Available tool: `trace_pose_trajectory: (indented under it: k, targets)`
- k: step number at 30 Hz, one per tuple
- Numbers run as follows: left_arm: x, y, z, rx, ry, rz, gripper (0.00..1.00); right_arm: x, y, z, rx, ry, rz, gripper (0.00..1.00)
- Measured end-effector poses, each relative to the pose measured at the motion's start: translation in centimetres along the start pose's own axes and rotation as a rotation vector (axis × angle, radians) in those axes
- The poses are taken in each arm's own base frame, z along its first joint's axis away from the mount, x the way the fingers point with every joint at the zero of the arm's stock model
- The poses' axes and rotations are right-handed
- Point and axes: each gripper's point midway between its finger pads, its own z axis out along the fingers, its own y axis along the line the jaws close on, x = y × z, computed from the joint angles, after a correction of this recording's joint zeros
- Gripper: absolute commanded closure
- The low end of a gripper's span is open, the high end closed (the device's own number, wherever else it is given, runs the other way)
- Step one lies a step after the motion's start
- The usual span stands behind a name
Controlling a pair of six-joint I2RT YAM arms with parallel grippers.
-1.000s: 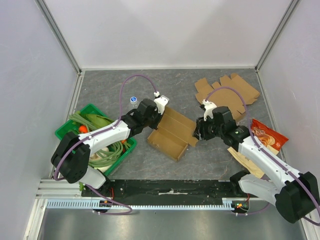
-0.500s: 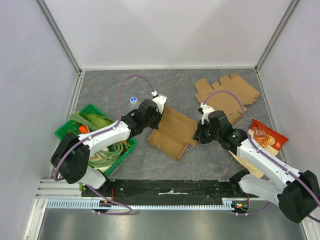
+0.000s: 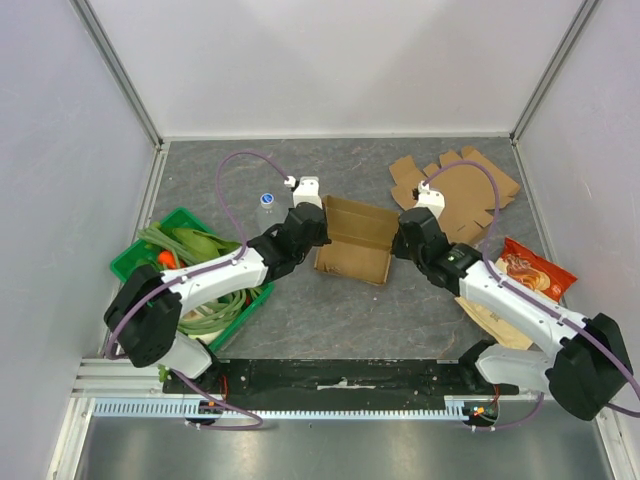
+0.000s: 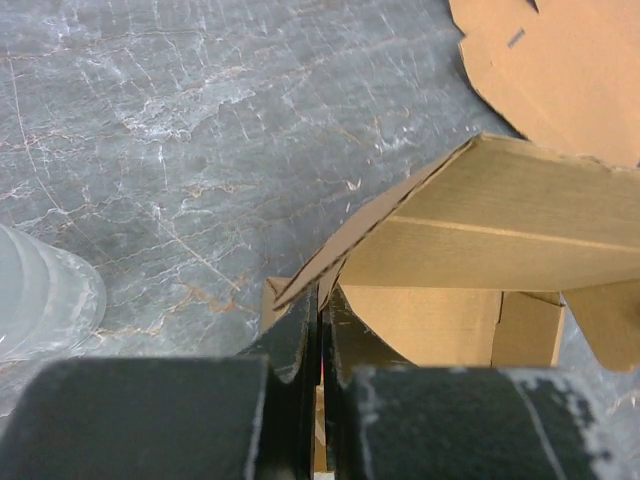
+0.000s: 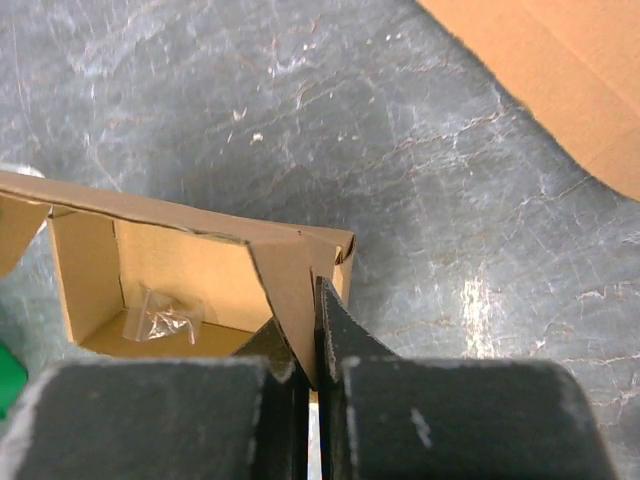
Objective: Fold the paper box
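Note:
The brown paper box stands half-formed at the table's middle, held between both arms. My left gripper is shut on its left wall; in the left wrist view the gripper pinches a thin cardboard flap, with the box opening to the right. My right gripper is shut on the right wall; in the right wrist view the gripper clamps a side flap of the box. A small clear plastic bag lies inside the box.
A flat cardboard blank lies at the back right. At the right are an orange snack bag and brown paper. A green basket of vegetables sits left, with a clear bottle just behind my left gripper.
My right gripper has closed on the box's right wall. Both arms have moved away from their bases, and the box has turned square to them and shifted toward the back.

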Motion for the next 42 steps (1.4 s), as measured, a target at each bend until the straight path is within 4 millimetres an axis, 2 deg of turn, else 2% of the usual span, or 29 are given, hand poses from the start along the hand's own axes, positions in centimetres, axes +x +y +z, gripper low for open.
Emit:
trace_pose_trajectory:
  k: [4, 10, 17, 23, 27, 34, 35, 36, 38, 39, 42]
  targets:
    - [0.5, 0.1, 1.3, -0.033, -0.025, -0.062, 0.98, 0.0, -0.3, 0.8, 0.032, -0.078, 0.030, 1.00]
    - [2.8, 0.4, 2.5, -0.070, -0.001, -0.077, 0.98, 1.4, -0.8, 2.0, 0.082, -0.127, 0.017, 1.00]
    - [4.2, 0.3, 2.0, -0.096, -0.025, -0.085, 0.98, 2.3, -1.0, 2.4, 0.065, -0.209, 0.021, 1.00]
    - [6.3, 0.3, 1.2, -0.115, -0.021, -0.083, 0.98, 4.8, -1.6, 1.6, 0.023, -0.249, -0.027, 0.99]
    - [6.9, 0.1, 0.8, -0.117, -0.039, -0.097, 0.98, 5.3, -1.7, 0.8, -0.019, -0.288, -0.048, 0.95]
    - [7.5, 0.3, 0.1, -0.124, -0.065, -0.107, 0.98, 4.7, -1.1, -0.3, -0.063, -0.304, -0.042, 0.71]
    - [7.6, 0.4, 0.0, -0.127, -0.067, -0.105, 0.98, 4.6, -1.0, -0.5, -0.069, -0.298, -0.044, 0.66]
    - [7.6, 0.7, -0.2, -0.134, -0.072, -0.104, 0.98, 4.3, -0.7, -0.8, -0.074, -0.288, -0.044, 0.56]
    - [7.6, 1.5, -0.5, -0.160, -0.088, -0.100, 0.98, 3.8, -0.2, -1.5, -0.090, -0.274, -0.044, 0.47]
    - [7.7, 1.8, -0.6, -0.170, -0.094, -0.100, 0.98, 3.6, 0.0, -1.9, -0.101, -0.271, -0.037, 0.37]
    - [7.6, 2.4, -0.8, -0.188, -0.109, -0.101, 0.98, 3.2, 0.2, -3.5, -0.144, -0.254, -0.040, 0.26]
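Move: The paper box hangs between the hands, its middle about 7 cm right of the left hand and 1 cm back, 4 cm lower. From the right hand it is some 7 cm left, 3 cm ahead and 4 cm below. The bare table it goes to lies 5 cm back, 7 cm right and 13 cm below the left hand. The bottle stands 7 cm ahead and 12 cm left of the left hand; the cardboard sheet lies about 21 cm ahead and 13 cm right of the right hand. Down and then back towards the base, both hands bring the held box to the table, the left sinking about 7 cm while turning some 10 degrees counter-clockwise and keeping its pinch on the left wall. The right goes down about 5 cm with its fingertips tilting up, then opens, lets go of the right end flap and rises over 4 cm. ##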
